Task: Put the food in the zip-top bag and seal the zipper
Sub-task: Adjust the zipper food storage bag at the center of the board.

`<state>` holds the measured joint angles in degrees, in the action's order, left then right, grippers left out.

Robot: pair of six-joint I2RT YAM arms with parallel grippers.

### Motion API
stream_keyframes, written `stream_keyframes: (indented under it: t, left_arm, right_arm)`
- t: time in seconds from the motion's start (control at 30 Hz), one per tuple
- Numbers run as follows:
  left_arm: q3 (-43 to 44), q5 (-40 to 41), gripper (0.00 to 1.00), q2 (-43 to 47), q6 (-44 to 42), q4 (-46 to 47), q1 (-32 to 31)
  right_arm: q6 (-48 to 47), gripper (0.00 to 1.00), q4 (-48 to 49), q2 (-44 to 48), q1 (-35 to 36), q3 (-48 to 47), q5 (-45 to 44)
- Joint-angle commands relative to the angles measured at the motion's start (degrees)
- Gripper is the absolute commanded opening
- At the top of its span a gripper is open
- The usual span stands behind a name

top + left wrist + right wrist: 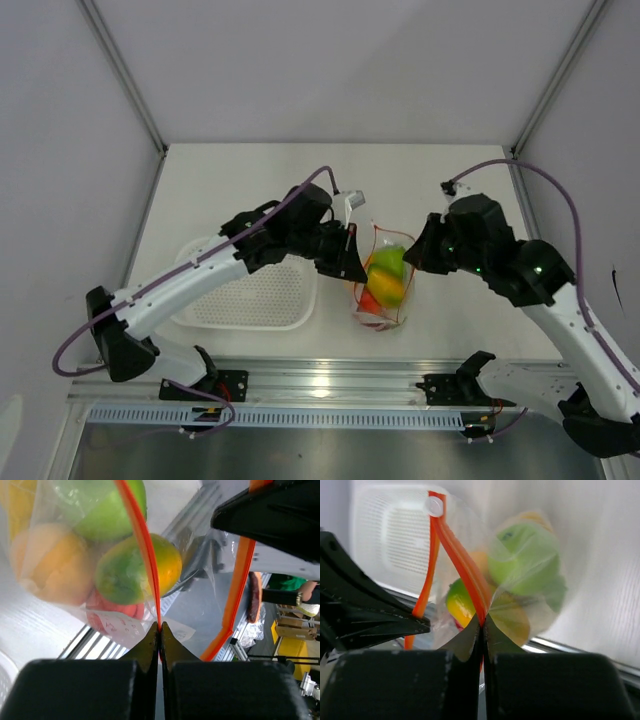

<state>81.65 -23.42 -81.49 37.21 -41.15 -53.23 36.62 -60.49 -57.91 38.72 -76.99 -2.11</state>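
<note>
The clear zip-top bag [383, 290] hangs between my two grippers near the table's front middle, with its mouth spread. Inside it show green [388, 262], yellow-orange [387, 287] and red [368, 301] toy fruits. My left gripper [352, 255] is shut on the red-orange zipper strip [148, 555] at the bag's left side. My right gripper [412, 256] is shut on the zipper strip [465, 565] at the right side. The left wrist view shows a green fruit [107, 507], a green-orange fruit [135, 570], a pale orange one [50, 565] and a red one [112, 612] in the bag [40, 540]. The right wrist view shows the bag [540, 605] with a green fruit [527, 560].
A white slotted basket [258, 292] lies on the table left of the bag, under my left arm; it also shows in the right wrist view [390, 535]. A metal rail [320, 382] runs along the table's front edge. White walls enclose the table.
</note>
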Motion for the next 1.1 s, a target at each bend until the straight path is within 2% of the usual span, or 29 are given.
stream_keyframes:
  t: [0.0, 0.1, 0.23, 0.33, 0.43, 0.57, 0.6, 0.7, 0.8, 0.93, 1.07]
  left_arm:
    - [3.27, -2.68, 0.01, 5.46, -0.83, 0.53, 0.06]
    - [-1.91, -0.76, 0.01, 5.82, -1.26, 1.15, 0.32]
    - [-11.91, -3.38, 0.01, 3.71, 0.14, 6.84, 0.59]
    - [-12.92, -3.92, 0.00, 1.17, 0.58, 7.75, 0.59]
    - [-9.07, -4.44, 0.01, 0.98, -0.12, 5.82, 0.50]
    - [1.81, -3.12, 0.01, 2.65, -1.79, 0.65, 0.50]
    - [2.63, -3.56, 0.00, 3.18, -1.79, -0.07, 0.50]
    - [2.65, -4.61, 0.01, 4.85, -0.83, 0.45, 0.32]
    - [-1.56, -4.01, 0.01, 6.43, -0.47, 2.20, 0.41]
    - [-7.79, -3.74, 0.01, 3.72, -0.47, 4.40, 0.59]
    - [-9.40, -3.22, 0.01, 0.20, -0.30, 5.64, 0.59]
  right_arm:
    - [1.25, 0.00, -1.57, 5.69, -0.05, -5.45, 0.43]
    - [1.79, 0.00, -0.25, 8.50, -0.05, -0.63, 0.27]
    - [2.31, 0.00, 3.43, 8.69, -0.22, 10.26, 0.96]
    - [2.58, 0.00, 6.60, 7.38, -0.22, 16.51, 3.95]
    - [1.61, 0.00, 4.69, 5.62, -0.22, 13.38, 2.91]
    - [-0.41, 0.00, -0.32, 4.12, -0.22, 2.04, -0.09]
    - [-0.32, 0.00, -1.72, 3.95, -0.22, -1.55, 0.09]
    - [0.73, 0.00, -1.83, 5.17, -0.22, -3.52, 1.40]
    - [1.61, 0.00, 0.54, 7.98, -0.22, 0.33, 2.81]
    - [2.14, 0.00, 4.41, 8.43, -0.22, 12.53, 3.07]
    - [3.10, 0.00, 7.84, 6.76, -0.22, 17.13, 5.70]
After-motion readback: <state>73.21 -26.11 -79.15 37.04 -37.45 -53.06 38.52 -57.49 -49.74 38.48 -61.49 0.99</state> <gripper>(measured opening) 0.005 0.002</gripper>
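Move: The food in the held bag, the yellow mango in its middle, hangs some 13 cm below the left hand, about 4 cm ahead and 5 cm to the right of it. From the right hand the food lies level ahead, about 5 cm left and 13 cm below. The green apple sits some 3 cm farther out than the mango, the red peach 3 cm nearer and 3 cm left of it. The white basket lies roughly 26 cm left of the left hand, 6 cm ahead, 23 cm down. Both hands, still pinching the opposite orange-red zipper edges with shut fingers, go on shaking the bag up and down together: up about 4 cm, quickly down some 12 cm, back up about as far, then down again, ending 3 cm (left) and 6 cm (right) below where they began. The wrists rock some 15 degrees with each stroke, and the right hand drifts about 3 cm back while the mouth is kept spread between the two grips. ##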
